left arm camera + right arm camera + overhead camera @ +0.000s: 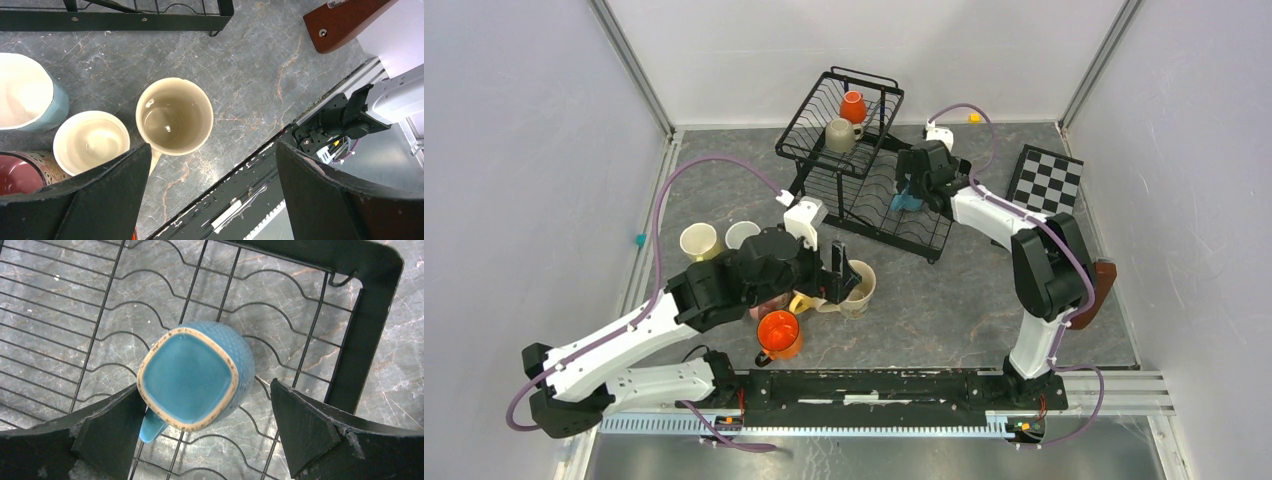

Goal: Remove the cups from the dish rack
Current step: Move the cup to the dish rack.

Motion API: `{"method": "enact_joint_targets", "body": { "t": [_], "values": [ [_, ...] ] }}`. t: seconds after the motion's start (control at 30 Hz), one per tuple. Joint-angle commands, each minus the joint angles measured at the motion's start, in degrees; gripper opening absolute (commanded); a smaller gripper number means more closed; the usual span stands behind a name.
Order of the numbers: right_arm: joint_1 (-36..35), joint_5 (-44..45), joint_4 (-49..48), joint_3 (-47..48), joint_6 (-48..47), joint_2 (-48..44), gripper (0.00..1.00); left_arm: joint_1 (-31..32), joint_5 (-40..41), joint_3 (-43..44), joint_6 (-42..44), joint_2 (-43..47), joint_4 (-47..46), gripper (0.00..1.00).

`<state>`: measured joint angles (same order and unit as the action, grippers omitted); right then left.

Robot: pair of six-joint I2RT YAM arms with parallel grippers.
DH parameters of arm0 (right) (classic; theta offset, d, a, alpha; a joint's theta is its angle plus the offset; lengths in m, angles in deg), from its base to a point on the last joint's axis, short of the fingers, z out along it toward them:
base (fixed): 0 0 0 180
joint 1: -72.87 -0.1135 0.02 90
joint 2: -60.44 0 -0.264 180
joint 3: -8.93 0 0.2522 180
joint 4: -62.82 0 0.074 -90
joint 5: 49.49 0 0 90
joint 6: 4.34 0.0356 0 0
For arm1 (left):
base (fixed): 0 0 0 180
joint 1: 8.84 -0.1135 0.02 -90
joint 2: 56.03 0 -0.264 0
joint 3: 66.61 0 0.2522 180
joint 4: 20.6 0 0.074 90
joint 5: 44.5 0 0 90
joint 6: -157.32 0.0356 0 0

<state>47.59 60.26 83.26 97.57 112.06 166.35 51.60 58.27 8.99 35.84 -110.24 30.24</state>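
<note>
The black wire dish rack (814, 130) stands at the back. Its upper basket holds an orange cup (853, 105) and a beige cup (841, 134). On the lower tray (372, 315) a blue cup (192, 375) stands upside down, base up. My right gripper (207, 430) hangs open over the blue cup (909, 200), fingers on either side and the left one beside its handle. My left gripper (212, 190) is open and holds nothing, just past a beige cup (174, 115) on the table. Near that one stand a cream cup (91, 142), a light blue cup (22, 92) and a pink cup (12, 172).
On the table's left stand two pale cups (698, 241), and an orange cup (778, 333) sits near the front. A checkered board (1046, 180) lies at the back right, a brown object (1104, 290) by the right arm. A black rail (884, 385) runs along the near edge.
</note>
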Motion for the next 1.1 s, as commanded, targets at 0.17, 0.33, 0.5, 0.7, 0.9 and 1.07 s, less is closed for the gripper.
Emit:
{"method": "enact_joint_targets", "body": {
  "t": [0.17,0.33,0.5,0.7,0.9,1.07],
  "values": [
    [-1.2,2.0,-0.6,-5.9,0.9,-6.5,0.98,-0.3,-1.8,-1.3,-0.5,1.6,-3.5,1.0],
    [-1.6,0.2,-0.9,-7.6,0.0,-8.0,0.96,-0.3,-2.1,-1.7,-1.0,1.6,-4.0,1.0],
    [-2.4,-0.4,-2.2,-10.3,-0.1,-9.2,0.89,-0.3,-2.3,-2.2,-1.6,1.6,-4.8,1.0],
    [-3.3,-1.1,-3.9,-11.4,-1.3,-9.1,0.73,-0.2,-2.3,-2.6,-2.0,1.7,-4.9,1.0],
    [-4.0,-2.3,-5.9,-13.0,-1.8,-8.7,0.52,-0.2,-2.2,-3.1,-2.5,2.0,-4.9,1.0],
    [-4.1,-2.1,-5.7,-12.8,-2.7,-7.8,0.5,-0.3,-2.3,-3.2,-2.7,1.9,-5.0,1.0]
  ]
}}
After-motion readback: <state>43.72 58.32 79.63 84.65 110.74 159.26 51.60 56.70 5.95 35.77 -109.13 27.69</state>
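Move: The right hand, fingers wide open, is above the blue cup standing upside down in the dish rack: its middle is about 1 cm ahead, 1 cm left and 6 cm below, its handle pointing back and left. The rack's near right corner is about 12 cm back, 5 right and 9 down; the beige cup on the upper tier is some 10 ahead, 14 left and 9 up. From the left hand, the blue cup lies about 17 cm ahead, 12 right and 20 below. The right hand draws back about 5.5 cm over the blue cup towards its handle side, sinking some 2.5 cm on the way and easing about 1.5 cm left in the second half while turning only slightly counter-clockwise. As it slows, its fingers close from wide open to about half, one tip coming to each side of the handle, the left tip right up against it. ##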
